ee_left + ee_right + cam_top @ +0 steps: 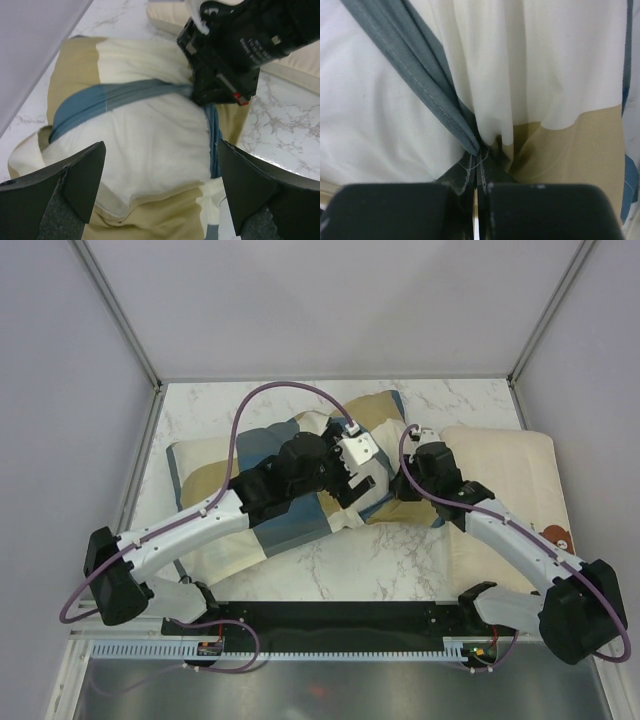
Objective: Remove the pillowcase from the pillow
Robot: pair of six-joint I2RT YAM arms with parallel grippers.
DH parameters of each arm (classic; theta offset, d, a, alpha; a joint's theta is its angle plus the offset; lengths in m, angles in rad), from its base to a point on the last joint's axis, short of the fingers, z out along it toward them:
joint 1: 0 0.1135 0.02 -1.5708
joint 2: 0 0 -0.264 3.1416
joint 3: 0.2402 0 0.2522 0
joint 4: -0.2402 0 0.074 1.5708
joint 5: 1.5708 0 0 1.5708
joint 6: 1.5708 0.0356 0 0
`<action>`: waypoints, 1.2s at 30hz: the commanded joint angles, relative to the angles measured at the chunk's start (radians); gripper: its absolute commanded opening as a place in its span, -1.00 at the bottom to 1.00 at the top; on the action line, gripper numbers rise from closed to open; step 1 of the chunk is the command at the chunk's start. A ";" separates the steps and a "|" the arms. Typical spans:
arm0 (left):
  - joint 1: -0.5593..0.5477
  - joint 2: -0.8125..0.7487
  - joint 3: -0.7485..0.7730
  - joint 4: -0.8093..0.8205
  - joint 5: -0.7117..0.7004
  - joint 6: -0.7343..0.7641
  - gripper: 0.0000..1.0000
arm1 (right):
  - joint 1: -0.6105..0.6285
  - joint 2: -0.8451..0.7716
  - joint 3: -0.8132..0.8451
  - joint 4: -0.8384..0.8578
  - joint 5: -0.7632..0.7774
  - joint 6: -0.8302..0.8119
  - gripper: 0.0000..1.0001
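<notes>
The pillowcase [288, 530], in blocks of steel blue, tan and cream, lies across the middle of the table. In the left wrist view the off-white pillow [150, 145] bulges bare out of the pillowcase [75, 70], with a stretched blue hem [105, 100] running over it. My left gripper [160, 185] hangs open just above that bare bulge, one finger on each side and nothing between them. My right gripper [479, 170] is shut on the bunched blue hem of the pillowcase [420, 80], beside the pillow [370, 125]. From above, the left gripper [358, 488] and right gripper [400, 490] sit close together.
A flatter cream pillow [505, 470] with a brown bear print lies at the table's right side, under the right arm. The marble table [380, 570] is bounded by grey walls on the left, the back and the right.
</notes>
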 commanded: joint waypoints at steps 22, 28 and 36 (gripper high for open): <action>-0.022 0.505 0.073 0.001 -0.175 0.211 0.01 | 0.034 -0.237 -0.108 -0.007 -0.127 0.079 -1.00; -0.012 0.450 0.023 -0.025 -0.213 0.149 -0.95 | 0.034 -0.222 -0.096 -0.033 -0.086 0.069 -1.00; 0.056 0.251 -0.053 -0.100 -0.278 0.024 -0.95 | 0.034 -0.110 -0.015 -0.191 0.199 0.052 -1.00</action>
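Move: Beneath the open left fingers bulges the bare white pillow; the spot to be pinched lies about 4 cm ahead, 5 cm to the right and 13 cm below them. The blue hem of the pillowcase crosses some 8 cm ahead, 4 cm right, at that lower height, and a cream fold lies about 2 cm back, straight below. From the right hand, already gripping the hem, the pillow spot is roughly 4 cm left, 1 cm ahead, level. Dropping about 13 cm while easing forward and right towards the right gripper, the open left hand rolls its left side up some 20 degrees, shuts on the white pillow's cloth beside the hem, then draws back left a couple of centimetres, still pinching. The right hand keeps the hem and goes back about 3.5 cm, first rising a little, then partly sinking. ##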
